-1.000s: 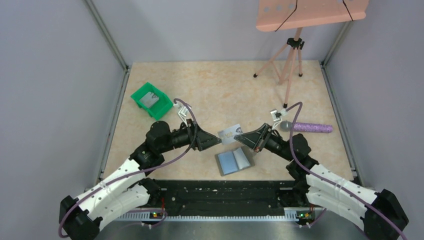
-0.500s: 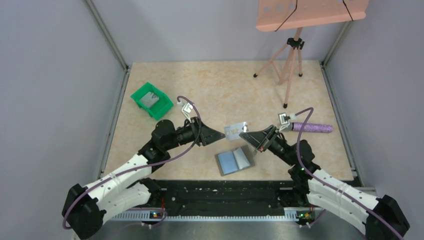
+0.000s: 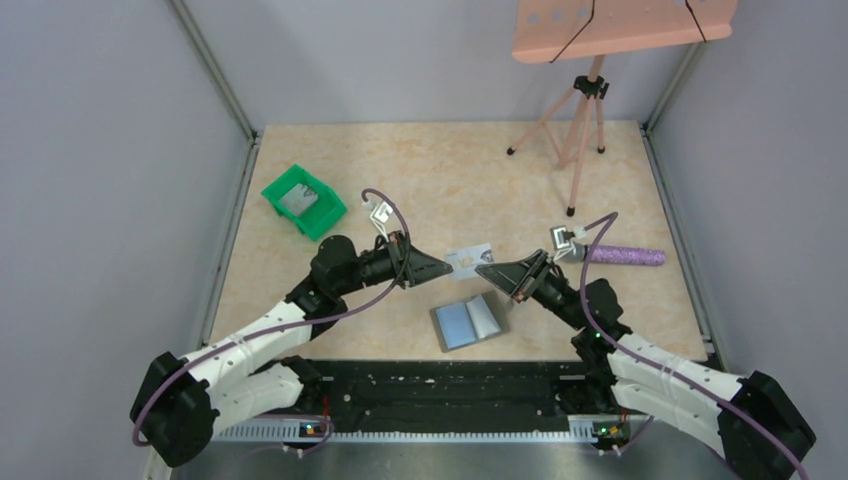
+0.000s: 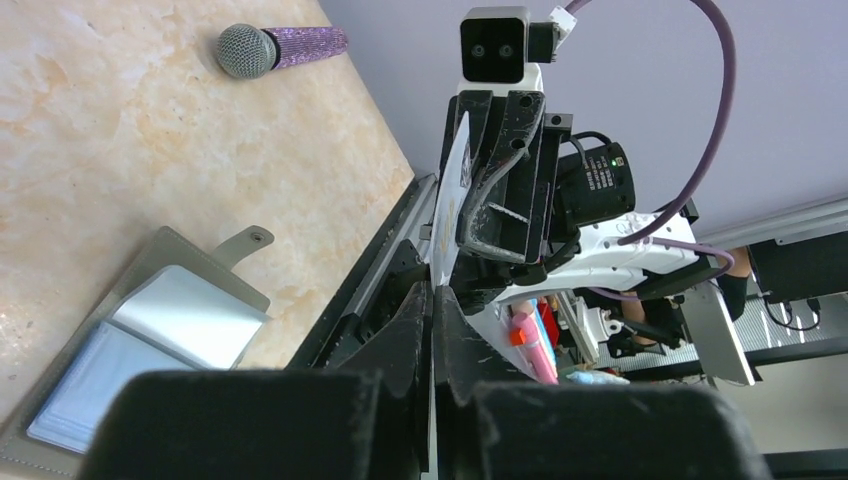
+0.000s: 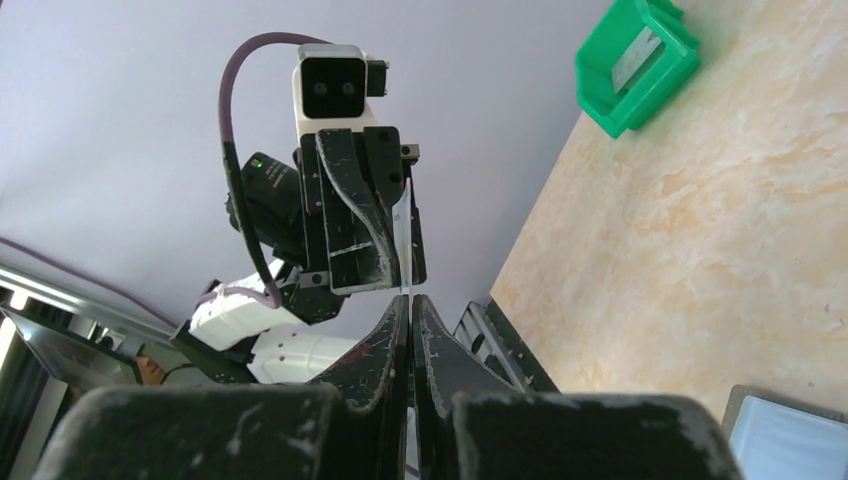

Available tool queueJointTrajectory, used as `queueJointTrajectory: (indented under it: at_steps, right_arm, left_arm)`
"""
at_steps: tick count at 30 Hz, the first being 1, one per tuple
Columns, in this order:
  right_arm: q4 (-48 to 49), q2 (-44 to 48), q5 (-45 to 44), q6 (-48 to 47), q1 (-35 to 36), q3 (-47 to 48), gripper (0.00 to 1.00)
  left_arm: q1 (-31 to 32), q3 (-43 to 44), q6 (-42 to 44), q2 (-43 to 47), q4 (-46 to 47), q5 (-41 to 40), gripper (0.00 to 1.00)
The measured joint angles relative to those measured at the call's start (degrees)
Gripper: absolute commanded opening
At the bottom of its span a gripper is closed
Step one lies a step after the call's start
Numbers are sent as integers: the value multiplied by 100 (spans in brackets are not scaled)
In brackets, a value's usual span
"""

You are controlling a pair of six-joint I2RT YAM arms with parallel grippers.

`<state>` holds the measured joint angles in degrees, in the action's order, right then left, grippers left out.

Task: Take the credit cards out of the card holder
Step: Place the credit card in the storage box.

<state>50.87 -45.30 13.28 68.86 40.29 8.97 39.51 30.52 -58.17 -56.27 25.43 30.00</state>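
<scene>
A silver credit card (image 3: 468,258) hangs in the air between both arms, above the table. My left gripper (image 3: 447,268) is shut on its left end, and my right gripper (image 3: 481,268) is shut on its right end. In the left wrist view the card (image 4: 452,195) shows edge-on, running from my closed jaws (image 4: 432,295) to the right gripper's. The right wrist view shows the same thin card edge (image 5: 403,240). The grey card holder (image 3: 468,322) lies open on the table just below, blue-grey inside (image 4: 150,340).
A green bin (image 3: 303,200) with a card inside stands at the left. A purple microphone (image 3: 620,255) lies to the right. A pink tripod (image 3: 580,130) stands at the back right. The black base rail (image 3: 450,385) runs along the near edge.
My left gripper moved right to the card and closed on its left end. The right gripper kept hold of the card and stayed at about the same height.
</scene>
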Motion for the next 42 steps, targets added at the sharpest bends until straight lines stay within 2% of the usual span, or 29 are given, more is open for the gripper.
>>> queueJointTrajectory:
  at_steps: [2,4,8,12,14,15,20,24,28,37,42]
  right_arm:
    - [-4,-20,-11,-20,-9,0,9]
    - [-61,-20,-11,-37,-9,0,22]
    - [-289,17,9,-87,-9,0,60]
    - [-772,382,-39,-315,-7,0,81]
    - [-1091,649,-105,-490,-7,4,96]
    - [-1276,767,-131,-603,-7,15,98]
    - [-1980,994,-168,-922,-7,157,99]
    - [-3047,935,-170,-1351,-7,667,99]
    - [-3707,800,-157,-1840,-7,1001,99]
    - [-3842,802,-101,-2216,-7,929,99]
    - [-3864,717,-142,-2474,-7,929,99]
  left_arm:
    - [-13,0,-31,-48,35,4,0]
    - [-15,0,-44,-57,28,-9,0]
    - [-61,0,-57,-35,-68,-280,0]
    - [-581,0,-98,-9,-293,-431,0]
    - [-970,0,-160,-11,-387,-387,0]
    - [-1191,0,-177,-11,-413,-348,0]
    - [-2214,162,-9,-9,-1038,-238,0]
    - [-2931,597,313,-9,-1845,-247,0]
    - [-3661,1045,590,-70,-2437,-247,0]
    - [-5377,1777,1174,-1224,-3222,17,0]
    - [-6074,2225,1469,-1821,-3414,269,0]
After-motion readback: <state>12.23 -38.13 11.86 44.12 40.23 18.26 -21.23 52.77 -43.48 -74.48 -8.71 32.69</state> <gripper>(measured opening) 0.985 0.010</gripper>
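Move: The left gripper, its fingers pinching one end of the credit card, has the green box about 32 cm ahead, 34 cm to its left and 20 cm below; another card already lies in the box, roughly 33 cm ahead and 36 cm left. The card holder is some 22 cm beneath the hand, 4 cm to its right. From the right gripper, still on the card's other end, the box is about 32 cm ahead and 38 cm left. Open the right gripper wide to let go of the credit card, sinking it about 6 cm towards the card holder and tipping its fingers down. Keep the left gripper shut on the card and sweep it left and forward towards the green box, nearly 40 cm in all, turning counter-clockwise some 50 degrees; then sink it about 5 cm and tip the fingers down. ##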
